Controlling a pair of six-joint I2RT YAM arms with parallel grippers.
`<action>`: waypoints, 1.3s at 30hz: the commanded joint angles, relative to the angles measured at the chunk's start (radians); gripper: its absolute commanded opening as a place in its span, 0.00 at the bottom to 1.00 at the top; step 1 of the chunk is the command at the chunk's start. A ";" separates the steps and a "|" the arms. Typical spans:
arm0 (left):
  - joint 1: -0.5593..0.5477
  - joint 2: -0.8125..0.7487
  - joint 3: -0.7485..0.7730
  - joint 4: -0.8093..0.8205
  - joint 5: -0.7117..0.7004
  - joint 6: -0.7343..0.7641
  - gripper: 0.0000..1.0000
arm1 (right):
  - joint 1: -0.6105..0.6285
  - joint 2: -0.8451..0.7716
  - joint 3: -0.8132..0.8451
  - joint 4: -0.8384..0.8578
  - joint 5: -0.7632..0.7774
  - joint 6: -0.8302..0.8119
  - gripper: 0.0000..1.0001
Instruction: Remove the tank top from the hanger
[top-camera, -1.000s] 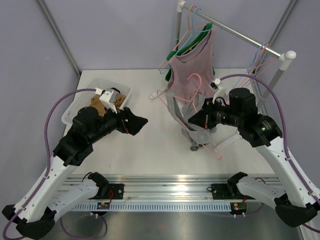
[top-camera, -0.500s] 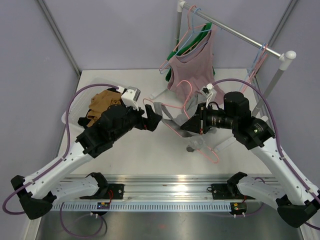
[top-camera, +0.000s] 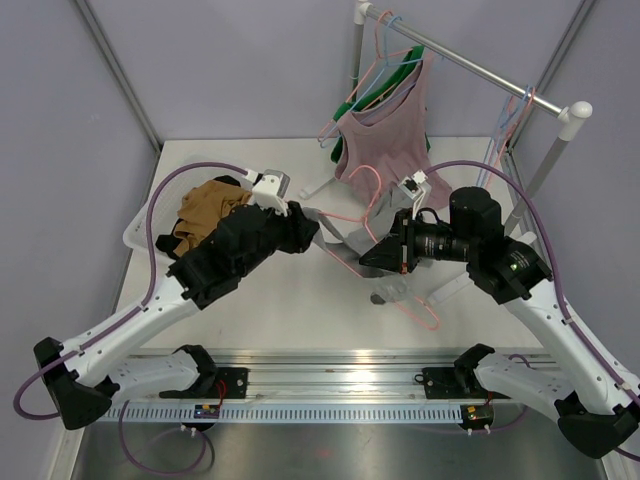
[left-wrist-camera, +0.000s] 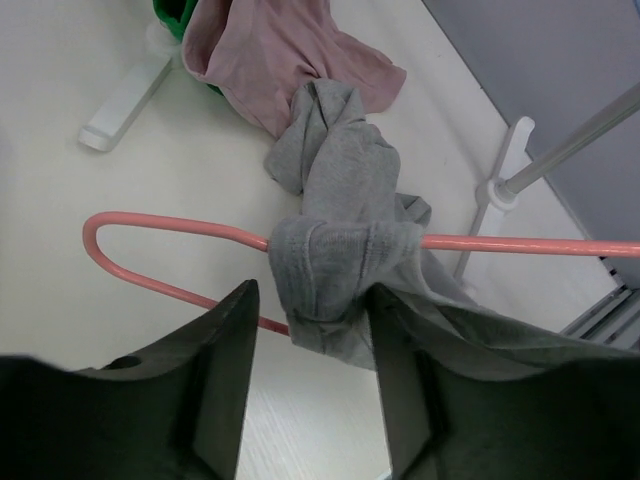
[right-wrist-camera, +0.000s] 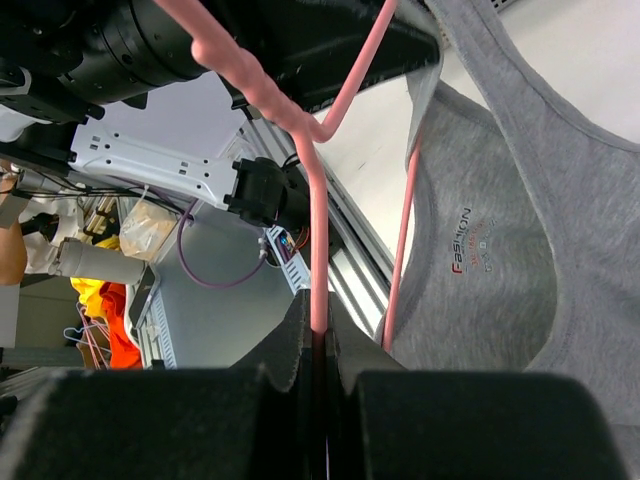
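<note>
The grey tank top (top-camera: 340, 240) hangs bunched on a pink wire hanger (top-camera: 350, 215) over the middle of the table. My right gripper (top-camera: 370, 255) is shut on the hanger's wire (right-wrist-camera: 318, 290), and the tank top's neckline with its printed label (right-wrist-camera: 500, 250) drapes just beside it. My left gripper (top-camera: 308, 222) has reached the garment from the left. In the left wrist view its jaws (left-wrist-camera: 312, 335) straddle the bunched strap (left-wrist-camera: 340, 260) where it wraps the hanger (left-wrist-camera: 170, 225). The right finger (left-wrist-camera: 395, 350) touches the cloth, while the left finger (left-wrist-camera: 232, 340) stands a little clear of it.
A clothes rack (top-camera: 470, 65) stands at the back right with a pink tank top (top-camera: 385, 140), a green garment (top-camera: 375, 95) and spare hangers on it. Its white foot (left-wrist-camera: 120, 105) rests on the table. A clear bin (top-camera: 140, 235) at left holds a brown garment (top-camera: 205, 205).
My left arm moved a little further across to the tank top, and its jaws narrowed around the strap. The right gripper carried the hanger slightly to the left.
</note>
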 joint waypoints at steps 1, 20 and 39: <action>-0.005 0.004 0.006 0.078 -0.027 0.006 0.38 | 0.016 -0.012 0.001 0.063 -0.042 -0.002 0.00; 0.091 -0.211 -0.011 -0.357 -0.502 -0.144 0.00 | 0.014 -0.164 -0.062 -0.083 -0.260 -0.295 0.00; -0.079 -0.407 -0.365 0.175 0.511 -0.191 0.00 | 0.014 -0.177 -0.404 1.168 0.173 0.124 0.00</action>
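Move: The tank top's near shoulder strap, looped over the hanger's left arm, sits almost between the left hand's half-closed fingers, about 2 cm ahead and 2 cm right, level. The hanger's middle is some 11 cm right and 4 cm back; the pink top hangs roughly 21 cm ahead and 15 cm right; the basket is 27 cm left, 6 cm ahead, 20 cm below. From the right hand, which already grips the hanger, the strap is about 6 cm ahead, 8 cm left, about level. The tank top's strap gets pinched as the left fingers finish shutting; that hand pulls it left about 13 cm along the hanger's arm, swinging counter-clockwise, then returns right and draws back some 10 cm, sinking slightly and turning clockwise. The right hand keeps hold of the hanger, dips and draws back 7 cm, then pushes forward again, rising and rolling the hanger's forward side up. ##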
